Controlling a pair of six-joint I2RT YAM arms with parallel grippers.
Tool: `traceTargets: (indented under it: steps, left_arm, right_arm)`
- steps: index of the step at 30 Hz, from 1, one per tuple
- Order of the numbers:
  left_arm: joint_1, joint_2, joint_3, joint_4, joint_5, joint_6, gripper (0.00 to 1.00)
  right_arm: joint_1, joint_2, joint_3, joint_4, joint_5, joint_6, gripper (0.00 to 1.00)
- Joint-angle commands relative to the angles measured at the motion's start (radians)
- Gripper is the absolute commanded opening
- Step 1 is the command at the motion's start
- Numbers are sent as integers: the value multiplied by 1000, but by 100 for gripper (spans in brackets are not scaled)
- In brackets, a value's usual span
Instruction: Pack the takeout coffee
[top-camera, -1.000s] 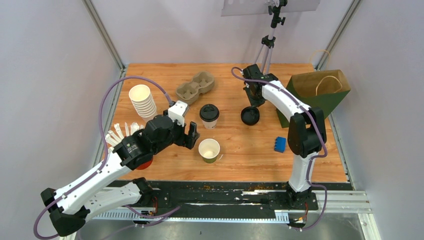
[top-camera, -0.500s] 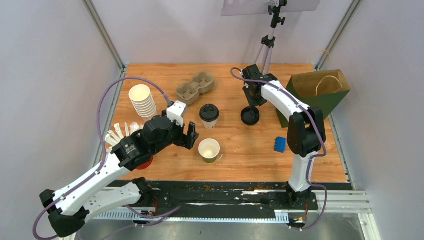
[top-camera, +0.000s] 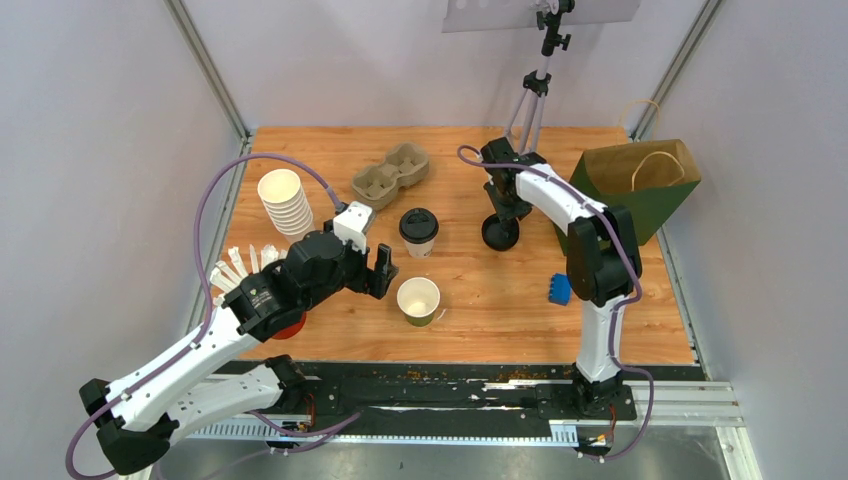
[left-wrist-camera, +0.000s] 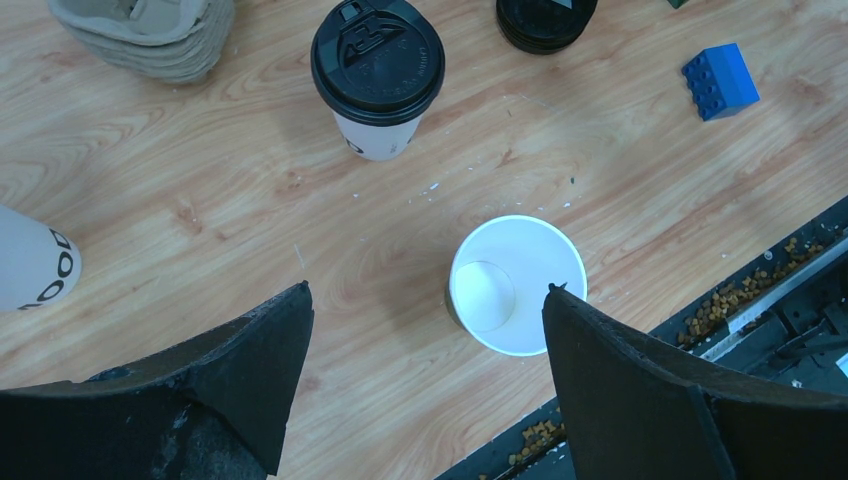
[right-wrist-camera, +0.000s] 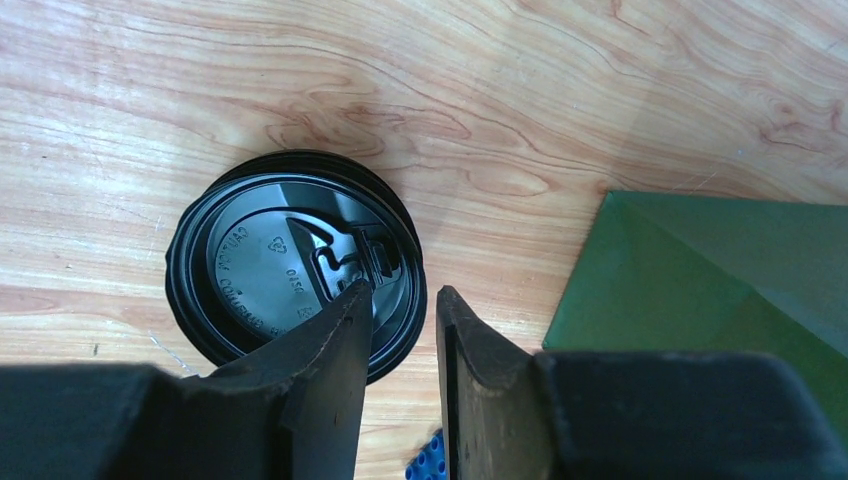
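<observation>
One takeout coffee cup, white-sided with a black lid (top-camera: 418, 226) (left-wrist-camera: 378, 60), stands mid-table. Nearer me the olive-green-sided cup (top-camera: 418, 300) (left-wrist-camera: 505, 290) stands lidless, its white inside showing empty. My left gripper (top-camera: 384, 272) (left-wrist-camera: 429, 288) hovers wide open just left of the green cup, holding nothing. A stack of black lids (top-camera: 497, 238) (right-wrist-camera: 270, 260) lies to the right. My right gripper (top-camera: 503, 216) (right-wrist-camera: 403, 290) is low over that stack, jaws narrowly open astride its right rim.
A cardboard cup carrier (top-camera: 390, 172) sits at the back, a green paper bag (top-camera: 635, 185) at the right edge. A blue brick (top-camera: 560, 288) lies near the right arm. Stacked white cups (top-camera: 285, 203) and a red cup of sticks (top-camera: 288, 326) stand left.
The right gripper has dropped toward the lid stack and its jaws have parted from shut to a narrow gap. The left arm and both cups have stayed put.
</observation>
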Motion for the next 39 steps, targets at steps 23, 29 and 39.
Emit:
traceTargets:
  steps: [23, 29, 39]
  left_arm:
    - [-4, 4, 27, 19, -2, 22, 92]
    - [-4, -3, 28, 10, -3, 22, 92]
    - [-4, -5, 24, 13, 0, 15, 92]
  right_arm:
    - [8, -14, -3, 32, 124, -27, 15]
    - [19, -23, -8, 37, 125, -35, 0]
    - [43, -38, 28, 7, 180, -37, 0]
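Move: The black lid stack centres about 4 cm left of the right gripper, roughly level in reach and 2 cm lower, so the fingers stand over its right-hand rim. From this gripper, the green bag is some 22 cm right and 3 cm farther out; the blue brick is 11 cm right, 12 cm back; the lidded cup is 24 cm left, 2 cm back. From the left gripper, the stack lies about 19 cm ahead, 27 cm right and 18 cm below. Lower the right gripper about 1.5 cm at the right-hand rim of the black lid stack, easing right, then slide about 1 cm farther right as the part-open fingers close in two steps until shut at the rim. Roll the hand some 5 to 10 degrees, left side down, and rise about half a centimetre at the end. ##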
